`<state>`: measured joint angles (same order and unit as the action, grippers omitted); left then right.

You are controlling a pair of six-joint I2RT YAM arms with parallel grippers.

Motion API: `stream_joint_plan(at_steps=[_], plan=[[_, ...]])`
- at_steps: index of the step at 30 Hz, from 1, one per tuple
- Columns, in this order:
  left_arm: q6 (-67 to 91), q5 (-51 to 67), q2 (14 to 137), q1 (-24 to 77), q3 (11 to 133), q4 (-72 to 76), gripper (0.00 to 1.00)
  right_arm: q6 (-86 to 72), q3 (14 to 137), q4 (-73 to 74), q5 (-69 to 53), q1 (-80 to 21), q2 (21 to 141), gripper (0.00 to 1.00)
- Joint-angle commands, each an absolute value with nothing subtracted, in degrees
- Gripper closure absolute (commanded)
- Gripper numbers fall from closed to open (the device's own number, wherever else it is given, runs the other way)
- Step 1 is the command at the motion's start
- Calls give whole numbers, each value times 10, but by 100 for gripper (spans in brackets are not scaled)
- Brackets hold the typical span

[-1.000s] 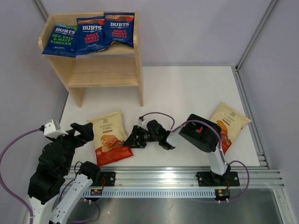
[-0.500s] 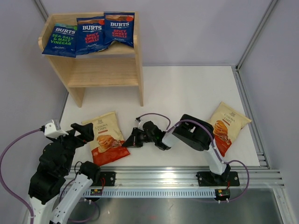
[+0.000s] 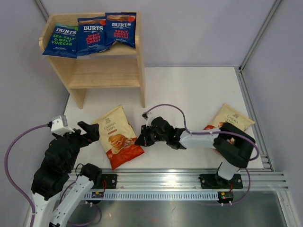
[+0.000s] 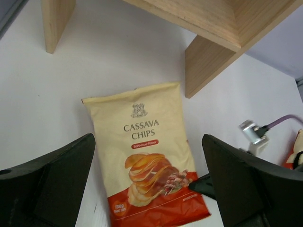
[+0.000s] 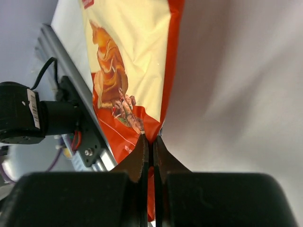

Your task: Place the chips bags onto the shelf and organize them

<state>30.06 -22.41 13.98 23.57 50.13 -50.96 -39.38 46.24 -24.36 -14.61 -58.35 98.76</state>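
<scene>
Three dark blue BURTS bags stand on the top tier of the wooden shelf; its lower tier holds nothing. A cream cassava chips bag lies flat on the table in front of the shelf; it also shows in the left wrist view. My right gripper is shut on that bag's red bottom right edge, low on the table. My left gripper is open and empty, just left of this bag, with its jaws wide apart. A second cream bag lies at the right, partly behind my right arm.
The shelf's side panel stands just beyond the near bag. A metal rail runs along the table's near edge. A grey wall stands on the left and a frame post at the right. My right arm's cable loops above the table's middle.
My right gripper, shut on the near cream bag, has pulled it right and turned it, its top now pointing toward the shelf. My right elbow swung right. My left gripper rose slightly.
</scene>
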Motion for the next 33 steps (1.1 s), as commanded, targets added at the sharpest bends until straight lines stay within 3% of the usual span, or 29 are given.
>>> stream_joint_plan(at_steps=[1, 5, 19, 22, 26, 33], plan=[[311, -170, 168, 236, 506, -489, 1, -214, 522, -3, -22, -589, 871, 100], [352, -141, 171, 236, 467, -459, 1, -182, 542, 105, 43, -590, 796, 100], [467, 47, 114, 236, 223, -190, 1, -225, 514, 115, 147, -589, 546, 100], [534, 120, 131, 236, 136, -54, 1, -234, 512, 105, 182, -589, 512, 100], [657, 186, 189, 237, 26, 257, 1, -262, 485, 38, 207, -590, 462, 100], [699, 145, 299, 273, -42, 597, 1, -315, 427, -167, 203, -590, 432, 100]])
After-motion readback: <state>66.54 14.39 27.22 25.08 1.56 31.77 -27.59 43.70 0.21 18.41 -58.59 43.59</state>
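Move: The cassava chips bag is already pinched by its near right edge in the right fingers; its middle is about 10 cm left and 2 cm ahead of that hand, 4 cm lower. The shelf's lower tier is roughly 28 cm ahead, 12 cm left and 6 cm higher, and its right leg's foot is 18 cm ahead, 3 cm right and 7 cm lower. For the empty left hand, the bag's middle is about 4 cm ahead, 11 cm right and 24 cm below. Still pinching the bag's edge, the right fingers carry it up about 24 cm while drawing some 16 cm to the right, turning clockwise and rolling the bag's far end upward. The left hand, wide open, swings right and down towards the bag with a little forward, rolling its left side down about 45 degrees and turning clockwise, then starts rising at the end. ##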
